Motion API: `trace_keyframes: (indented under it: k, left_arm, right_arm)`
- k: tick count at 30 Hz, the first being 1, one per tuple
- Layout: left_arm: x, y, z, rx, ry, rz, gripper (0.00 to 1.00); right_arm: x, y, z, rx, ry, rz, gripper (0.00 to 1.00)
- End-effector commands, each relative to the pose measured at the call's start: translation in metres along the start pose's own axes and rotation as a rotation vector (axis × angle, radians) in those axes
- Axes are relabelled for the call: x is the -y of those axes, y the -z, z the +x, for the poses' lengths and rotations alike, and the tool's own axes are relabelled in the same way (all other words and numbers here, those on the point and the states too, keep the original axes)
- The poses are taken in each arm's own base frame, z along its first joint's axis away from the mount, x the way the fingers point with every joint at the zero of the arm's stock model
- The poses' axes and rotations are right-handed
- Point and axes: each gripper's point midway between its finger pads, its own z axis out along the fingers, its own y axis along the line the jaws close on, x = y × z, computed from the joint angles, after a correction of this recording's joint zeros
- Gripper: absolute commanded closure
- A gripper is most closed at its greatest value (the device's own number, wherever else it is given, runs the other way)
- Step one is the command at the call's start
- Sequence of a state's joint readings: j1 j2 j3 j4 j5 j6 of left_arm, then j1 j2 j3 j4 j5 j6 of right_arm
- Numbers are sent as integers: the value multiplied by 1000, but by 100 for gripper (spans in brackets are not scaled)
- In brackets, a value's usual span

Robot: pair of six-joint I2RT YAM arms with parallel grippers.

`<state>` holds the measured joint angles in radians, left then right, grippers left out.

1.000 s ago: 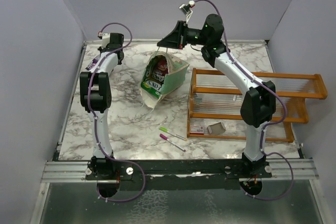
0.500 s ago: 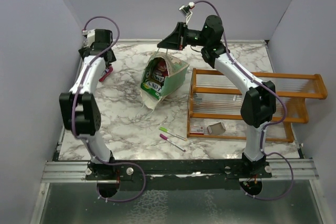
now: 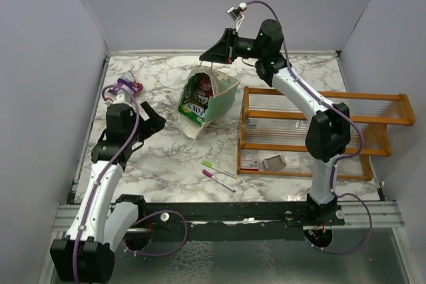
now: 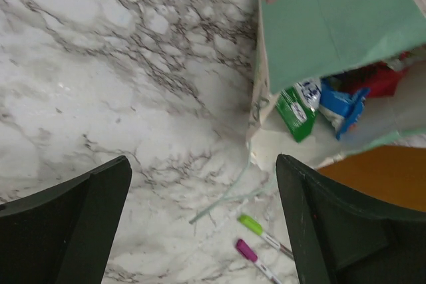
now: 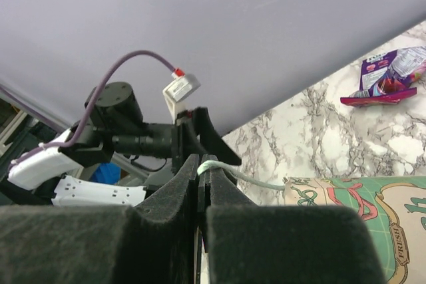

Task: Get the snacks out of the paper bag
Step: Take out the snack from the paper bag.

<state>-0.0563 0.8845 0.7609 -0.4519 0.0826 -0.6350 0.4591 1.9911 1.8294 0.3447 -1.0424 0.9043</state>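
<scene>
The mint-green paper bag [image 3: 216,98] hangs tilted at the table's middle back, mouth toward the near left. My right gripper [image 3: 213,54] is shut on its string handle [image 5: 212,166] above it. Inside the bag show snacks: a red one [image 3: 204,84] and a green-and-white one [image 3: 193,108]; the left wrist view shows green [image 4: 296,108] and blue [image 4: 339,104] packets in the mouth. One purple snack packet [image 3: 126,86] lies on the marble at the far left. My left gripper [image 3: 149,123] is open and holds nothing, just left of the bag [image 4: 319,24].
An orange wooden rack [image 3: 319,124] fills the right side, with a small box [image 3: 273,161] on its near shelf. A green pen [image 3: 216,167] and a pink pen [image 3: 217,179] lie near the middle front. The bag's loose second handle [image 4: 226,197] trails on the marble.
My left gripper opened and let go of the purple packet at the far left. The left arm then drew back toward the near side and turned toward the bag. The right arm held still.
</scene>
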Motion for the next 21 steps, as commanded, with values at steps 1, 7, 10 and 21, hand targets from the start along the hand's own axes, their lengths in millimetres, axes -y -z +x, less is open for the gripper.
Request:
trace_keyframes:
  k: [1,7,10,21]
  left_arm:
    - [40,31,20,-43,50,218,5]
    - [72,32,41,-62,72,253,13]
    - [89,23,51,-93,88,230,15]
    - [138,-41,49,-162,422,138,43]
  right_arm:
    - [-31,5,-14,14,77,-41,99]
    - [-34,5,-17,28,79,-45,99]
    - [-35,5,-18,31,78,-44,99]
    - [-39,6,-20,45,75,-38,99]
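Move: The green snack at the mouth of the tilted paper bag lies about 14 cm to the left hand's right, 7 cm ahead and 5 cm lower. A blue snack sits some 3 cm farther right beside it. The green marker is about 23 cm right and 6 cm back, 18 cm down. For the right hand, still gripping the bag's handle, the green snack lies roughly 24 cm below, 4 cm left and 3 cm back. The left hand arcs back slightly, then forward, about 13 cm right to the bag mouth, rolling and partly closing. ##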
